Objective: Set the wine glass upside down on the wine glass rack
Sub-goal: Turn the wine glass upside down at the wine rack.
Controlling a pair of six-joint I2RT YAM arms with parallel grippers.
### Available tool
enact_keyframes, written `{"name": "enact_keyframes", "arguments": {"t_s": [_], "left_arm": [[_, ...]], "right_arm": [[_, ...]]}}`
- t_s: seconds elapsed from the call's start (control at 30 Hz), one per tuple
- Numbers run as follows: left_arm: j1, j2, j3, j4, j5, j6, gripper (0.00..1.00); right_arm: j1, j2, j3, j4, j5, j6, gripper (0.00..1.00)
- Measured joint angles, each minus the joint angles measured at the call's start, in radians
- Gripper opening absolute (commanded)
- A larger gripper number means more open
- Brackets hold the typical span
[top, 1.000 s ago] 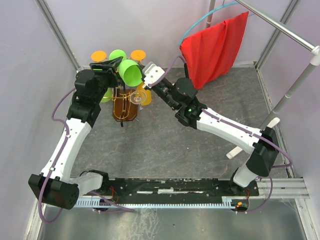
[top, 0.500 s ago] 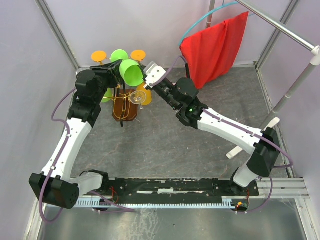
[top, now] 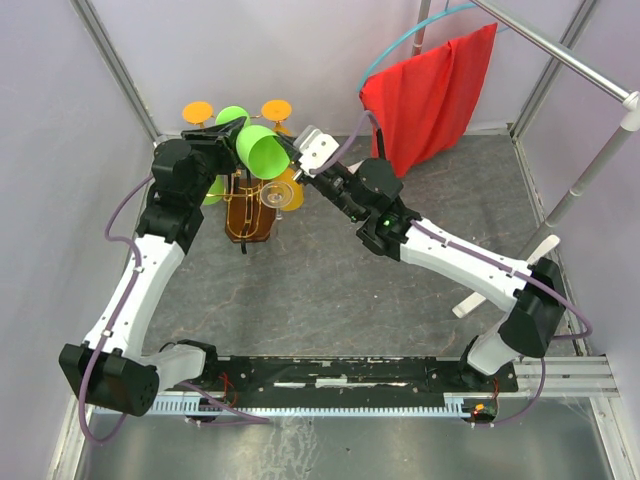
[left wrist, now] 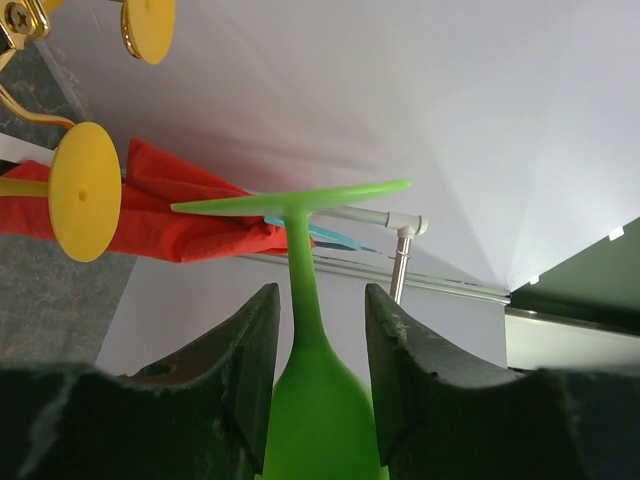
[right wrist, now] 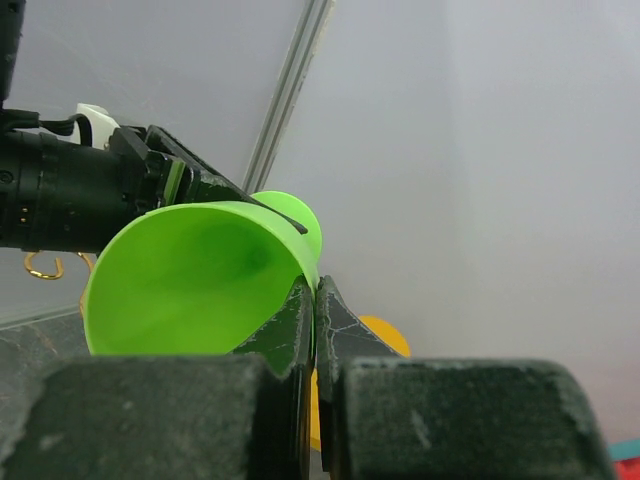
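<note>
A bright green wine glass (top: 262, 150) hangs in the air above the wine glass rack (top: 250, 218), tilted, with its mouth toward the right arm and its foot (top: 232, 115) toward the back. My right gripper (top: 293, 155) is shut on the rim, which is pinched at its fingertips (right wrist: 317, 283). The left gripper (top: 230, 132) straddles the glass (left wrist: 320, 420) where bowl meets stem. Its jaws stand partly apart, the bowl only begins to widen between them, and the thin stem has air on both sides. The rack's copper wire (left wrist: 15, 25) shows at the left wrist view's top left.
Orange glasses hang on the rack, their feet (top: 197, 110) (top: 275, 108) up, one bowl (top: 288, 192) on its right side. A second green glass (top: 212, 190) hangs on the rack's left. A red cloth (top: 430, 95) drapes from a white pipe frame (top: 600, 150) at back right.
The left jaws, wide apart a second ago, have closed in around the glass's neck. The glass and the right gripper have shifted slightly, the bowl tipping more toward the right arm.
</note>
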Motion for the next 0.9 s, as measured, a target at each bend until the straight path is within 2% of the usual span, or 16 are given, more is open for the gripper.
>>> {"name": "enact_keyframes", "arguments": {"t_s": [0.17, 0.37, 0.47, 0.63, 0.7, 0.9], "left_arm": [[0.000, 0.006, 0.000, 0.012, 0.006, -0.006, 0.37], [0.002, 0.012, -0.002, 0.022, -0.003, -0.013, 0.18], [0.003, 0.017, -0.002, 0.023, -0.002, -0.013, 0.14], [0.003, 0.044, 0.001, 0.031, 0.011, 0.007, 0.07], [0.003, 0.065, 0.006, 0.051, 0.024, 0.024, 0.03], [0.006, 0.127, 0.047, 0.096, 0.062, 0.129, 0.03]], "right_arm": [[0.000, -0.010, -0.008, 0.002, -0.016, 0.018, 0.01], [-0.002, -0.014, -0.008, 0.001, -0.014, 0.011, 0.01], [-0.002, -0.014, -0.008, -0.003, -0.011, 0.006, 0.01], [-0.003, -0.014, -0.007, -0.030, 0.002, -0.003, 0.16], [-0.003, -0.014, -0.007, -0.042, 0.005, -0.005, 0.19], [-0.002, -0.020, -0.010, -0.082, 0.021, -0.021, 0.26]]}}
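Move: The green wine glass lies on its side between the hands, foot away to the forward left: its middle is about 3 cm right, 2 cm back and 1 cm above the left hand, and some 5 cm ahead, 5 cm left and 4 cm below the right hand pinching its rim. From the left hand, the near orange glass hangs 5 cm ahead, 6 right, 20 below; the far orange one 13 ahead, 5 right, 20 below; the clear glass 4 back, 5 right, 26 below. The green wine glass's stem gets pinched by the left fingers, which close from about half open to a quarter while the hand hardly shifts; the left hand then carries the stem forward about 3 cm, with a little right and a slight dip. Once that grip is on, the right fingers, shut on the rim till then, open a little around it as the hand sinks 1–2 cm. ##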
